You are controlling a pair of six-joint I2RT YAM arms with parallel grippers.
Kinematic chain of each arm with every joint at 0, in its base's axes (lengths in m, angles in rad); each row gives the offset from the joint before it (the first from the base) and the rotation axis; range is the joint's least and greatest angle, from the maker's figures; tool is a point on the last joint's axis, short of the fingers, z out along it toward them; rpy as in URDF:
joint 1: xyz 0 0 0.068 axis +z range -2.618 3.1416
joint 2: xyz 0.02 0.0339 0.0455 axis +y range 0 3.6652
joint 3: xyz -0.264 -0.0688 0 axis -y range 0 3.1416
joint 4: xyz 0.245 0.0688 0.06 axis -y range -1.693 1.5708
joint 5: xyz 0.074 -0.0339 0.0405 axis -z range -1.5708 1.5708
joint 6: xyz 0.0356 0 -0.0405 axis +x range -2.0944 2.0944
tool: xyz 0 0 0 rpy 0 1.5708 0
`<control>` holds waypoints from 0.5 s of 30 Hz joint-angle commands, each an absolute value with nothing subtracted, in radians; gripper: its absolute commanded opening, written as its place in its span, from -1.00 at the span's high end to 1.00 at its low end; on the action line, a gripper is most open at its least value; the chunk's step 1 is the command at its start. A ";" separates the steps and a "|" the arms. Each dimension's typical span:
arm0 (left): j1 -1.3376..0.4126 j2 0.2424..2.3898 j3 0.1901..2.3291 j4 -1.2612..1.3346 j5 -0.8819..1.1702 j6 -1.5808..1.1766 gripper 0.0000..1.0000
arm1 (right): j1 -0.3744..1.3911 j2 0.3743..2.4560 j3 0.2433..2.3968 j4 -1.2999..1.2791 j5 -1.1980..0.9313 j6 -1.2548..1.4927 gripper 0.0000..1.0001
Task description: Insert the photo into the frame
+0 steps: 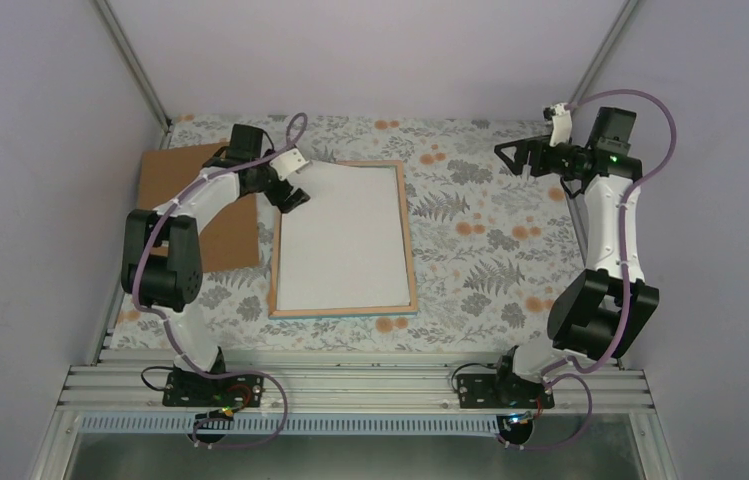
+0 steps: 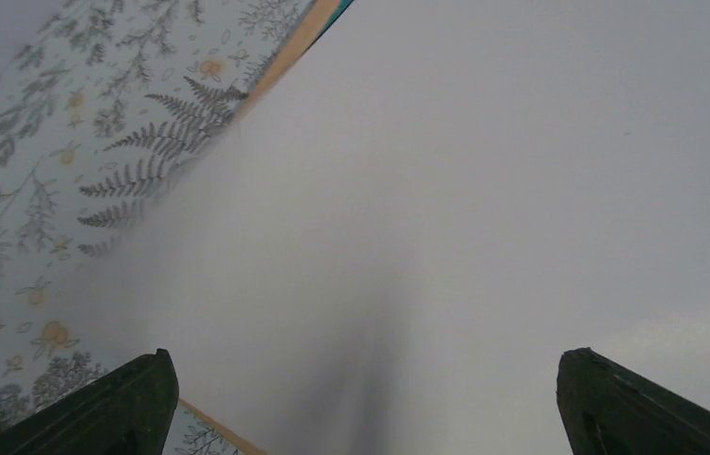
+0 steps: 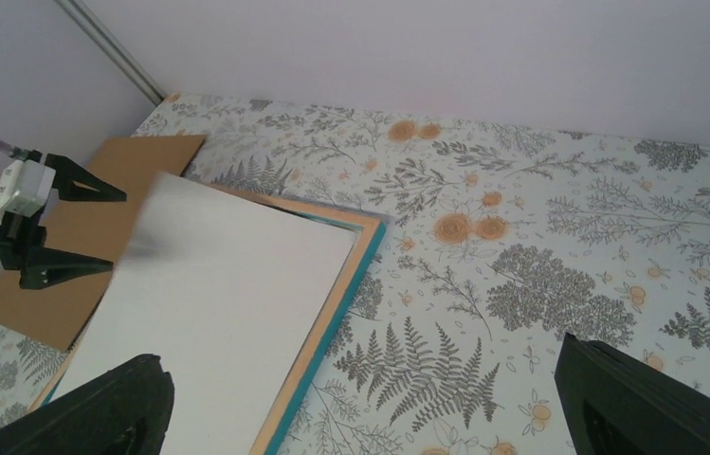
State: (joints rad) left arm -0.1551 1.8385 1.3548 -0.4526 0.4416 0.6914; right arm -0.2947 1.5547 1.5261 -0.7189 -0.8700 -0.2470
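Note:
The frame (image 1: 409, 240) lies back up on the table, its wood-coloured rim and teal edge (image 3: 332, 313) showing. The photo (image 1: 345, 235) rests in it with its white back up. Its far-left corner looks blurred and covers the frame's corner there. My left gripper (image 1: 295, 190) hangs open at that corner, its fingers spread wide just over the white sheet (image 2: 483, 190); the frame's edge (image 2: 299, 43) shows beyond. My right gripper (image 1: 513, 158) is open and raised to the far right of the frame, holding nothing. It looks down on the photo (image 3: 227, 294) and the left gripper (image 3: 76, 227).
A plain brown backing board (image 1: 190, 190) lies flat left of the frame, partly under the left arm, and shows again as the board (image 3: 114, 166). The floral tablecloth (image 1: 480, 250) covers the table. Walls close in on both sides and at the back.

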 commanded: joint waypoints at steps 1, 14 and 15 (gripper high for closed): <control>-0.175 1.769 1.322 -0.349 0.348 0.690 -1.00 | -0.282 1.514 1.498 -0.714 -0.863 -0.271 -1.00; -0.164 1.767 1.336 -0.367 0.299 0.624 -1.00 | -0.151 1.466 1.363 -0.676 -0.817 -0.292 -1.00; -0.158 1.765 1.331 -0.376 0.306 0.615 -0.99 | -0.132 1.467 1.350 -0.671 -0.809 -0.294 -1.00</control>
State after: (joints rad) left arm -0.1722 1.7840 1.3285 -0.3580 0.3019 0.6609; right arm -0.1951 1.4822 1.3933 -0.6987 -0.8284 -0.2695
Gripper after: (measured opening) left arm 0.999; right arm 0.998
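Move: The left hand, already open, hangs over the photo's still-raised far-left part: the photo's middle is about 9 cm to its right, 7 cm back and 10 cm below. The frame lies around the photo, centred at about the same spot; the brown board is some 20 cm left of this hand and level with it. From the right hand the photo and the frame are both about 34 cm left, 5 cm back and 28 cm below. The open right hand sweeps about 4 cm left, sinking and drawing back, towards the frame; the open left lifts 2 cm. ##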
